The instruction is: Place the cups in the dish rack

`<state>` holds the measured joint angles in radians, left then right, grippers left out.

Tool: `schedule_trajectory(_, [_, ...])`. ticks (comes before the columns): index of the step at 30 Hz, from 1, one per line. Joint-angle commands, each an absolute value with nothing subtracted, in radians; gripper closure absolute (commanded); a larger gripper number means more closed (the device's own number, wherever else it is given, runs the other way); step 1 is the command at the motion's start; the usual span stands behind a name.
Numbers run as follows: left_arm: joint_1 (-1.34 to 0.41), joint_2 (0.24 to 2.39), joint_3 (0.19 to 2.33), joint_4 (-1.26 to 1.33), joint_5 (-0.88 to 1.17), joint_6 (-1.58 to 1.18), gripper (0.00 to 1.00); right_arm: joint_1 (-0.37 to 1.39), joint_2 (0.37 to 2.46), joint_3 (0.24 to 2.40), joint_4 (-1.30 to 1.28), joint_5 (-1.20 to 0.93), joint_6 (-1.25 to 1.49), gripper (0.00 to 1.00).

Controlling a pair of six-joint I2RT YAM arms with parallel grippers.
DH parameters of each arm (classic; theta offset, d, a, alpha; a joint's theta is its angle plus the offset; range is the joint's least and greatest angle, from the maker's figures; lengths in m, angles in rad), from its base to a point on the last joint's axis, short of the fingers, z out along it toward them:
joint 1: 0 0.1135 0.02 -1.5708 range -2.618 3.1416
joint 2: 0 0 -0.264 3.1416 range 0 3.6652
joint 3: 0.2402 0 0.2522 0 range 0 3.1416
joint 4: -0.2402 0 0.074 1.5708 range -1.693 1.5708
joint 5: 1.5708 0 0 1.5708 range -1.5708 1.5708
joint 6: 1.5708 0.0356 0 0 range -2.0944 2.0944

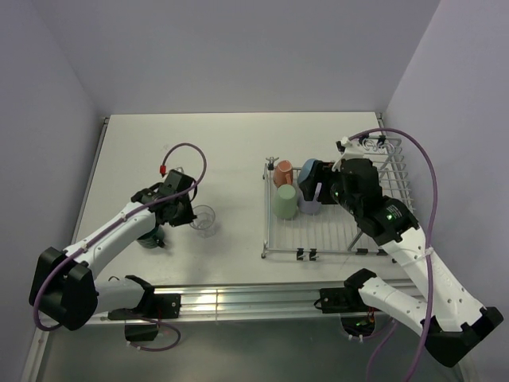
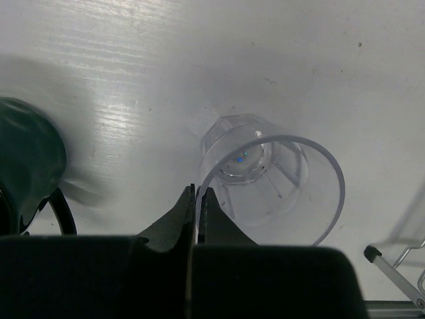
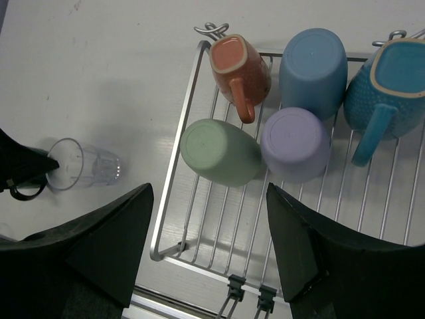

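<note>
A clear glass tumbler point(image 1: 204, 220) point(image 2: 272, 179) point(image 3: 83, 164) stands on the table left of the dish rack point(image 1: 266, 215) point(image 3: 174, 179). My left gripper point(image 1: 186, 212) point(image 2: 197, 194) is shut on its near rim, one finger inside the wall and one outside. A dark green mug point(image 1: 151, 237) point(image 2: 26, 159) sits just left of that gripper. In the rack are an orange mug point(image 3: 236, 63), a blue cup point(image 3: 313, 63), a textured blue mug point(image 3: 392, 86), a pale green cup point(image 3: 222, 151) and a lavender cup point(image 3: 295, 143). My right gripper point(image 1: 320, 189) point(image 3: 209, 187) hangs open above the rack, holding nothing.
The rack's front half point(image 3: 279, 226) is bare wire, and its raised side section point(image 1: 390, 159) is at the right near the wall. A metal rail point(image 1: 238, 298) runs along the table's near edge. White walls close in the back and both sides.
</note>
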<state>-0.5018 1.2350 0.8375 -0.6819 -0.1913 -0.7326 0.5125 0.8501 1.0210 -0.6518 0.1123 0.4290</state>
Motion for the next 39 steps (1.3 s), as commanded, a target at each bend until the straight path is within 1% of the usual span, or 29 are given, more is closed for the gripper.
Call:
schedule_trajectory(1, [-0.505,1.207,0.877,-0.661,-0.166,-0.703,1.0,0.506,0.854,1.077,-0.663,0.147,0.42,0.24])
schedule_trajectory(3, [-0.505,1.178,0.931,-0.693,-0.175,-0.696,1.0,0.506,0.854,1.086,-0.666,0.15,0.422,0.24])
schedule_trajectory(8, [-0.502,1.143,1.156,-0.755,-0.157,-0.649,1.0,0.506,0.859,1.111,-0.667,0.134,0.428,0.24])
schedule_trajectory(11, [-0.492,1.16,1.271,-0.749,-0.068,-0.615,1.0,0.508,0.862,1.124,-0.663,0.115,0.434,0.24])
schedule_trajectory(13, [-0.482,1.175,1.313,-0.689,0.056,-0.591,1.0,0.506,0.858,1.132,-0.661,0.103,0.44,0.24])
schedule_trajectory(14, [-0.477,1.178,1.315,-0.66,0.102,-0.591,1.0,0.506,0.854,1.134,-0.658,0.089,0.443,0.24])
schedule_trajectory(15, [-0.466,1.181,1.319,-0.637,0.198,-0.597,1.0,0.508,0.848,1.135,-0.654,0.078,0.443,0.24])
schedule_trajectory(18, [-0.45,1.175,1.281,-0.476,0.343,-0.629,1.0,0.508,0.828,1.138,-0.638,0.02,0.445,0.24])
schedule_trajectory(19, [-0.446,1.174,1.257,-0.439,0.432,-0.641,1.0,0.506,0.824,1.14,-0.635,0.008,0.448,0.24])
schedule_trajectory(20, [-0.443,1.167,1.238,-0.343,0.469,-0.656,1.0,0.506,0.819,1.141,-0.635,0.005,0.452,0.24])
schedule_trajectory(22, [-0.439,1.163,1.191,-0.261,0.543,-0.707,1.0,0.506,0.807,1.14,-0.629,-0.032,0.453,0.24])
schedule_trajectory(28, [-0.423,1.184,1.118,-0.036,0.666,-0.793,1.0,0.506,0.772,1.138,-0.6,-0.067,0.445,0.24])
schedule_trajectory(30, [-0.422,1.184,1.091,0.076,0.718,-0.836,1.0,0.506,0.747,1.118,-0.543,-0.113,0.439,0.23])
schedule_trajectory(34, [-0.419,1.204,1.082,0.159,0.756,-0.873,1.0,0.508,0.733,1.097,-0.451,-0.26,0.469,0.23])
schedule_trajectory(39, [-0.417,1.213,1.039,0.314,0.824,-0.965,1.0,0.508,0.744,1.071,-0.33,-0.394,0.515,0.23])
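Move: Some 36 cm to the left hand's right, level fore-and-aft and about 18 cm higher, waits the open right gripper, where the clear glass is going. The glass, already pinched by its rim, has its middle 4 cm right of the left hand and 4 cm below. From the right hand that glass is about 32 cm left and 22 cm down; the green cup is 8 cm left, 3 cm ahead, 20 cm below. The dark mug sits 14 cm left of the left hand, 3 cm back, 5 cm below. Lifting the clear glass by its pinched rim, the left hand climbs quickly about 26 cm, then swings some 15 cm right towards the right gripper while its wrist rolls its fingers from downward to rightward, leading with the glass's base. The right hand, fingers kept wide open, rises about 10 cm, comes left and back about 5 cm each, and turns counter-clockwise to face the glass. ##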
